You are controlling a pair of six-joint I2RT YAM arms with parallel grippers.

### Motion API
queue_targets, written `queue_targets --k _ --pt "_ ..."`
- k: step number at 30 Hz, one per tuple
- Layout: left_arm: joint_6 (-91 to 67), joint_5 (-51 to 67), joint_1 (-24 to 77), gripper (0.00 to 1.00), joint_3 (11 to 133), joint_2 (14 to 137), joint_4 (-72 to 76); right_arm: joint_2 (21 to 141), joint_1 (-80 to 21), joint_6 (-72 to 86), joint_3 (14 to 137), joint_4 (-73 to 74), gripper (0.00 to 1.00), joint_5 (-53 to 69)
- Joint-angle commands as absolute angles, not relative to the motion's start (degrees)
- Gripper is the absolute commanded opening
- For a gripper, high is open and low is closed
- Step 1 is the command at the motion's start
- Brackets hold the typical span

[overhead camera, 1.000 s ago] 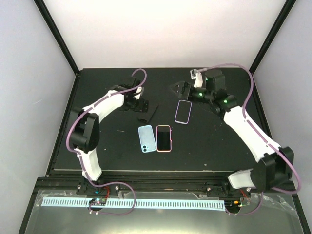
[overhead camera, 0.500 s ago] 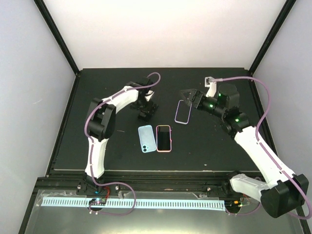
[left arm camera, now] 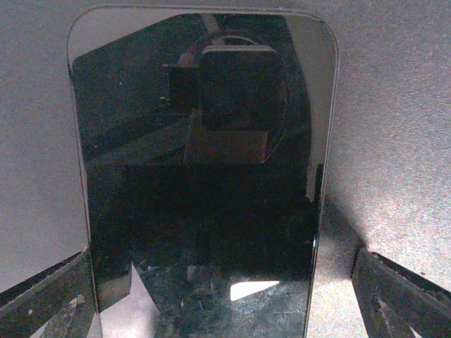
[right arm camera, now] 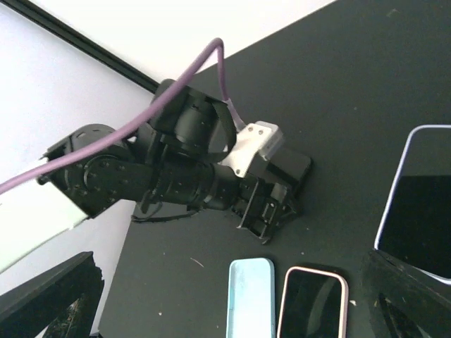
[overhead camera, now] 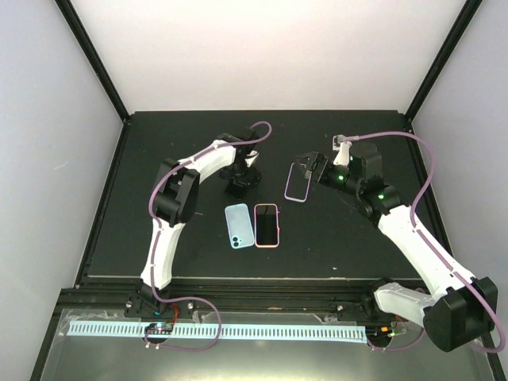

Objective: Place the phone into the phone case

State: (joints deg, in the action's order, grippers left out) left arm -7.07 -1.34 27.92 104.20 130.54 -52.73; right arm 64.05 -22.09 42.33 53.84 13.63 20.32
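A black phone [left arm camera: 204, 176] lies flat on the black table, its dark glass filling the left wrist view. My left gripper [left arm camera: 222, 289] hangs open right above it, one finger on each side of the phone's long edges. From above, the gripper [overhead camera: 240, 181] covers most of the phone [overhead camera: 236, 193]. A light blue phone case [overhead camera: 238, 226] lies back up just in front, also in the right wrist view [right arm camera: 250, 296]. My right gripper [overhead camera: 306, 167] is open and empty over the top end of a lavender-rimmed phone [overhead camera: 298, 184].
A pink-rimmed phone [overhead camera: 267, 225] lies screen up against the right side of the blue case. The lavender-rimmed phone [right arm camera: 419, 190] is at the right edge of the right wrist view. Black frame posts stand at the table's back corners.
My left gripper has moved right and settled over the black phone. My right gripper has come forward from the back of the table to the lavender-rimmed phone's top end. Both stayed open.
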Motion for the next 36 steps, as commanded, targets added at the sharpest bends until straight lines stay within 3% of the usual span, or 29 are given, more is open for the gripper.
queue_targets --k 1,11,20,25,33,36 --pt "-7.3 -2.8 28.3 0.98 107.0 131.6 -54.8 64.1 -21.9 41.2 53.7 17.4 1.00 17.5" --pt "-8.9 -2.0 27.9 0.81 107.4 132.2 -55.7 62.7 -21.9 45.7 46.9 13.9 0.94 20.1" --pt "-9.6 -4.5 27.8 0.86 110.5 135.4 -58.4 64.9 -22.3 46.3 45.4 11.4 0.93 22.9" --pt "-10.9 -3.8 27.8 0.77 110.7 135.6 -59.7 65.0 -23.1 46.5 43.3 10.3 0.92 22.4" --pt "-13.6 1.8 26.4 0.69 106.1 128.4 -57.4 69.4 -27.7 49.7 40.5 4.0 0.79 22.7" --pt "-15.2 6.3 25.3 0.67 104.4 125.6 -56.1 72.0 -29.6 50.7 40.1 0.0 0.70 22.9"
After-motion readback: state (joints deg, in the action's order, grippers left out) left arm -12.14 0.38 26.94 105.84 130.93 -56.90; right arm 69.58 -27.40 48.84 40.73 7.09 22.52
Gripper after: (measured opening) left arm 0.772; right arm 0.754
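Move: The black phone lies flat right under the left hand, about 1 cm to its left and 1 cm below; the blue case is some 15 cm back from that hand, the pink-cased phone 15 cm back and 9 cm right. From the right hand, 26 cm above the table, the blue case is roughly 21 cm left and 4 cm back, the pink-cased phone 12 cm left and 4 cm back, the purple-cased phone 11 cm ahead and 2 cm left. Left fingers close onto the black phone's sides; the right hand sinks about 11 cm towards the blue case. ##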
